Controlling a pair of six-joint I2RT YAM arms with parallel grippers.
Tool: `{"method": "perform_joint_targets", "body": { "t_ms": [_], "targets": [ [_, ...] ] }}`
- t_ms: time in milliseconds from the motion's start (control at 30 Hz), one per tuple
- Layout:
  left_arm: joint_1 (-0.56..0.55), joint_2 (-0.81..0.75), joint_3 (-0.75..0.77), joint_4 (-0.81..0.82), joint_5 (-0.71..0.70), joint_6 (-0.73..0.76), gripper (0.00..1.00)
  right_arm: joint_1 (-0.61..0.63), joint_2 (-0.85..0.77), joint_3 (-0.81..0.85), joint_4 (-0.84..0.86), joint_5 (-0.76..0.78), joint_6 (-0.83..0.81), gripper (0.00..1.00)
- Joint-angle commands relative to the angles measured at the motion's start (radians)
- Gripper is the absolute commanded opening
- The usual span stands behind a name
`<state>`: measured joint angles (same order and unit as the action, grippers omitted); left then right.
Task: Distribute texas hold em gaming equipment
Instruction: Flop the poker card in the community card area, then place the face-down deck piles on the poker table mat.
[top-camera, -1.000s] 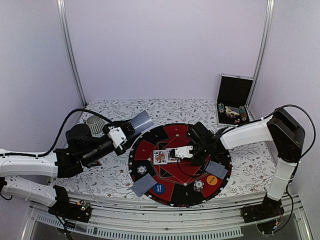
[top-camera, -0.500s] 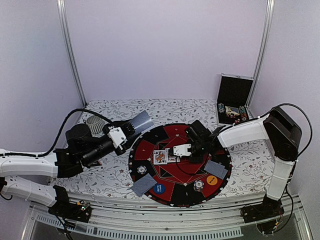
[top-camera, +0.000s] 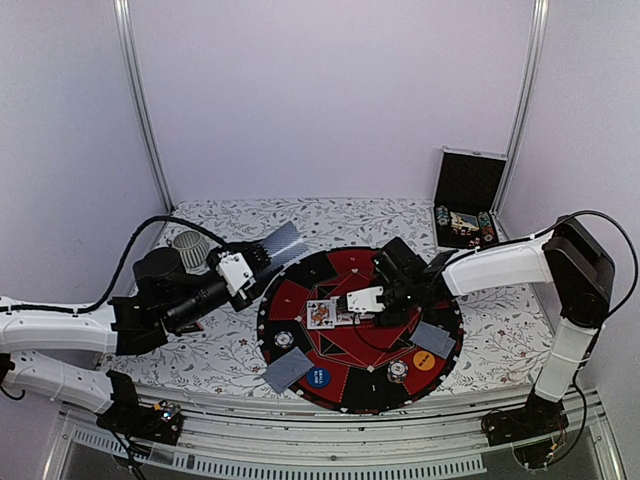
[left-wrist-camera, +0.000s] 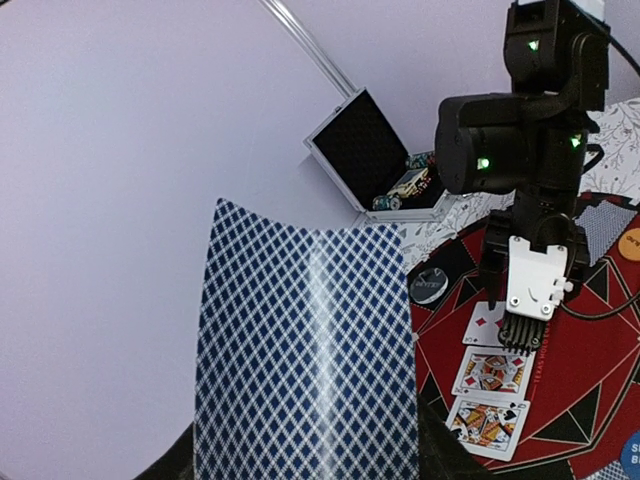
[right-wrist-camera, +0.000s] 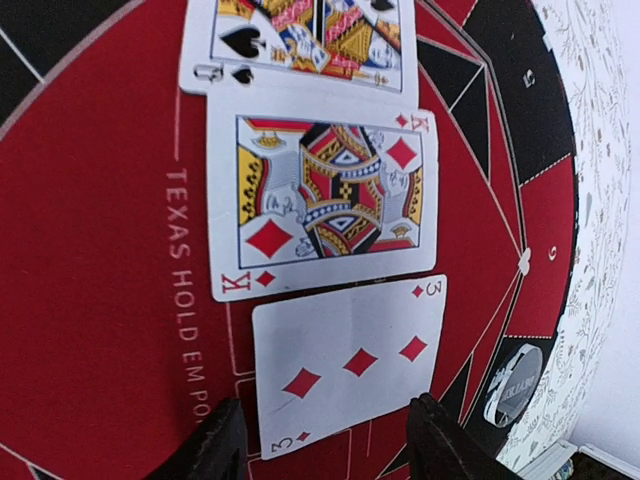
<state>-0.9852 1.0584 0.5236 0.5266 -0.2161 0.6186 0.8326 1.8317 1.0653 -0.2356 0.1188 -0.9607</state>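
Three playing cards lie face up in a row on the round red and black mat (top-camera: 300, 300): a three of diamonds (right-wrist-camera: 350, 365), a king of diamonds (right-wrist-camera: 325, 200) and a queen of spades (right-wrist-camera: 300, 40). My right gripper (right-wrist-camera: 330, 445) is open just above the mat, its fingers either side of the three without touching it. My left gripper (top-camera: 262, 255) hovers by the mat's left rim, part open, holding a playing card (left-wrist-camera: 305, 350) whose blue-checked back fills the left wrist view and hides its jaws. Face-down cards (top-camera: 288, 370) (top-camera: 432, 338), poker chips (top-camera: 284, 340) (top-camera: 398, 370), a blue disc (top-camera: 318, 378) and an orange disc (top-camera: 424, 360) lie on the mat.
An open black silver-edged case (top-camera: 467, 200) with chips inside stands at the back right. A ribbed grey cup (top-camera: 188, 245) sits behind the left arm. A floral cloth (top-camera: 220, 355) covers the table, and a silvery disc (right-wrist-camera: 512, 385) lies near the mat's rim.
My right gripper has opened and let the three of diamonds go flat onto the mat beside the king. The left arm and its card have not moved.
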Motion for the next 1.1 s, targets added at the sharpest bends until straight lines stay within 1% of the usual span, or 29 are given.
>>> {"method": "perform_joint_targets", "body": {
  "t_ms": [0,33,67,200,267,367,533,700,800,933,1067],
  "targets": [
    [0.037,0.039,0.024,0.001,0.014,-0.087,0.5,0.018,-0.121,-0.012,-0.009,-0.057,0.026,0.71],
    [0.048,0.048,0.029,-0.006,0.018,-0.103,0.5,0.017,-0.146,-0.016,0.0,-0.068,0.034,0.95],
    [0.064,0.056,0.031,-0.011,0.032,-0.121,0.5,0.017,-0.169,-0.02,0.01,-0.079,0.041,1.0],
    [0.111,0.09,0.036,-0.039,0.128,-0.183,0.5,0.016,-0.279,-0.016,0.077,-0.133,0.153,0.99],
    [0.132,0.124,0.048,-0.058,0.187,-0.218,0.51,0.015,-0.336,-0.031,0.13,-0.202,0.216,0.99],
    [0.181,0.183,0.075,-0.101,0.253,-0.284,0.51,0.012,-0.408,-0.064,0.19,-0.246,0.301,0.99],
    [0.273,0.317,0.107,-0.106,0.277,-0.338,0.51,0.011,-0.508,-0.107,0.233,-0.256,0.393,0.99],
    [0.371,0.462,0.146,-0.097,0.355,-0.379,0.51,0.01,-0.607,-0.177,0.279,-0.253,0.413,0.99],
    [0.378,0.553,0.162,-0.087,0.357,-0.373,0.51,0.011,-0.654,-0.217,0.291,-0.252,0.415,0.99],
    [0.383,0.674,0.192,-0.062,0.315,-0.41,0.5,0.011,-0.697,-0.241,0.292,-0.255,0.425,0.99],
    [0.396,0.777,0.251,-0.09,0.331,-0.44,0.5,0.011,-0.722,-0.25,0.298,-0.258,0.425,0.99]
  ]
}}
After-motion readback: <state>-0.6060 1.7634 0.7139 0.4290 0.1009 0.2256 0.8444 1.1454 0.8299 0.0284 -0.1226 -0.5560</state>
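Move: The three of diamonds already lies face up, its middle some 3 cm left of my right hand and 3 cm below. King and queen continue the row about 9 and 14 cm to that hand's left and 1 to 2 cm back; the dealer chip is roughly 12 cm ahead, 1 cm right. My left hand, holding the deck, has black sector 5 some 17 cm ahead, 6 cm right and 26 cm below; the queen is 5 cm ahead, 9 cm right. I take my emptied right hand up off the three of diamonds, about 23 cm, easing some 6 cm back late on, spreading its half-open fingers wide and rolling them nearly 50 degrees from pointing down towards pointing left. Meanwhile my left hand, keeping its grip on the deck, sinks some 22 cm and reaches 12 cm forward towards sector 5 at the mat's far-left edge, tipping the deck's front end down about 40 degrees. ##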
